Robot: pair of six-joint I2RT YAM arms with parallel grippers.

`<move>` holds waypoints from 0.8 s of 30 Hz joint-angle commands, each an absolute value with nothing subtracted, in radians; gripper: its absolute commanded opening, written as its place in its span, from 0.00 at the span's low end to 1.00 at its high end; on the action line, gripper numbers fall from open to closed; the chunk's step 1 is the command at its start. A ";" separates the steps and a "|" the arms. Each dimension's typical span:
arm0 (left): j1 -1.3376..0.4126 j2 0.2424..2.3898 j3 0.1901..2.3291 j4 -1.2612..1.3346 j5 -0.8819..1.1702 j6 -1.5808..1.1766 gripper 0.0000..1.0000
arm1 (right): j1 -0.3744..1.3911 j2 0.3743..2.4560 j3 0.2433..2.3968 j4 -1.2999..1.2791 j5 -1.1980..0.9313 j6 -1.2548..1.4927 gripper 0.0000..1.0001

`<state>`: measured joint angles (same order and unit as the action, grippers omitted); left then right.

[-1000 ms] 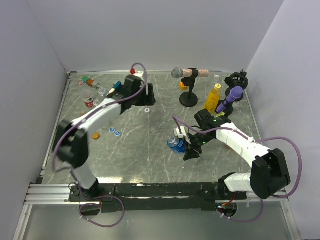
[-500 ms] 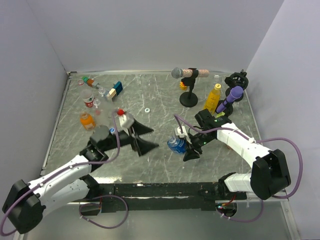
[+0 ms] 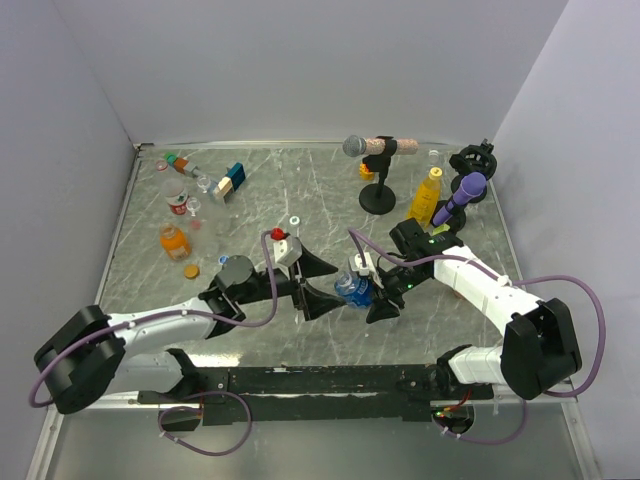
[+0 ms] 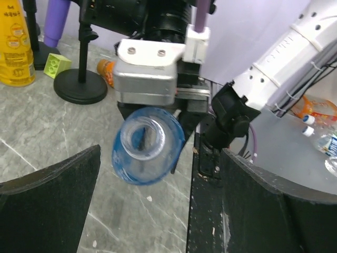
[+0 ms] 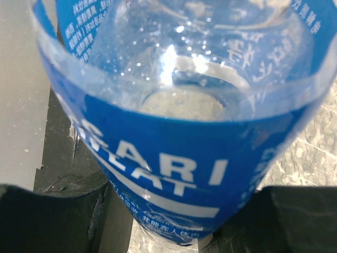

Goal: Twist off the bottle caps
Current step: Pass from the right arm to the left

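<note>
My right gripper (image 3: pixel 378 292) is shut on a clear bottle (image 3: pixel 352 289) with a blue label (image 5: pixel 174 158) and holds it tilted above the table centre. The label fills the right wrist view, with a dark finger at each lower corner. My left gripper (image 3: pixel 338 285) is open, its two fingers spread just left of the bottle's neck. In the left wrist view the bottle's mouth (image 4: pixel 142 138) faces me as a clear ring with no cap on it, ahead of the wide-spread fingers (image 4: pixel 47 203). An orange cap (image 3: pixel 190 271) and a white cap (image 3: pixel 294 219) lie on the table.
A squat orange bottle (image 3: pixel 172 240), a clear bottle with a red label (image 3: pixel 178 207) and coloured blocks (image 3: pixel 235 178) sit at the far left. A yellow bottle (image 3: pixel 426 196), a microphone stand (image 3: pixel 377 195) and a purple microphone (image 3: pixel 462 195) stand at the back right.
My left arm has swung from the back of the table to the centre, its gripper has opened wide, and it now faces the bottle's neck. The right arm and bottle have not moved.
</note>
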<state>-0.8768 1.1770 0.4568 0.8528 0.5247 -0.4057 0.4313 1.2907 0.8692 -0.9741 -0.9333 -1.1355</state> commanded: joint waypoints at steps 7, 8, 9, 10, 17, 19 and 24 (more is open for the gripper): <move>-0.885 1.253 0.548 0.954 0.480 -0.411 0.84 | 0.425 1.272 0.902 -0.989 -0.982 -1.173 0.30; -0.885 1.258 0.551 0.953 0.476 -0.414 0.83 | 0.425 1.272 0.902 -0.989 -0.982 -1.175 0.30; -0.885 1.262 0.552 0.947 0.472 -0.416 0.81 | 0.425 1.273 0.902 -0.989 -0.982 -1.175 0.30; -0.885 1.266 0.555 0.940 0.471 -0.416 0.79 | 0.425 1.273 0.903 -0.989 -0.982 -1.174 0.30; -0.885 1.292 0.574 0.925 0.486 -0.423 0.70 | 0.425 1.273 0.904 -0.989 -0.980 -1.172 0.29; -0.885 1.298 0.578 0.922 0.494 -0.428 0.69 | 0.425 1.276 0.904 -0.989 -0.980 -1.172 0.29; -0.885 1.304 0.583 0.913 0.511 -0.433 0.62 | 0.425 1.276 0.904 -0.989 -0.980 -1.170 0.29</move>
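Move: The blue-labelled bottle, held out by the right hand, has its middle about 7 cm to the left hand's right, 1 cm forward and some 4 cm lower, with its free end facing the open fingers. The white cap lies on the table roughly 24 cm ahead of the left hand and 8 cm left; the microphone stand is about 28 cm ahead and 12 cm right. From the right hand the bottle's middle is about 3 cm left, level fore and aft and in height. Easing forward and to its right, about 3 cm in all and slowing to a near stop, the left hand brings its fingers into line with the bottle's free end, wrist hardly turning. Its wide-open fingers close by about a third on the way, one on the forward side and one on the near side; whether they touch yet can't be seen. The right hand stays in place and keeps its grip on the bottle. ##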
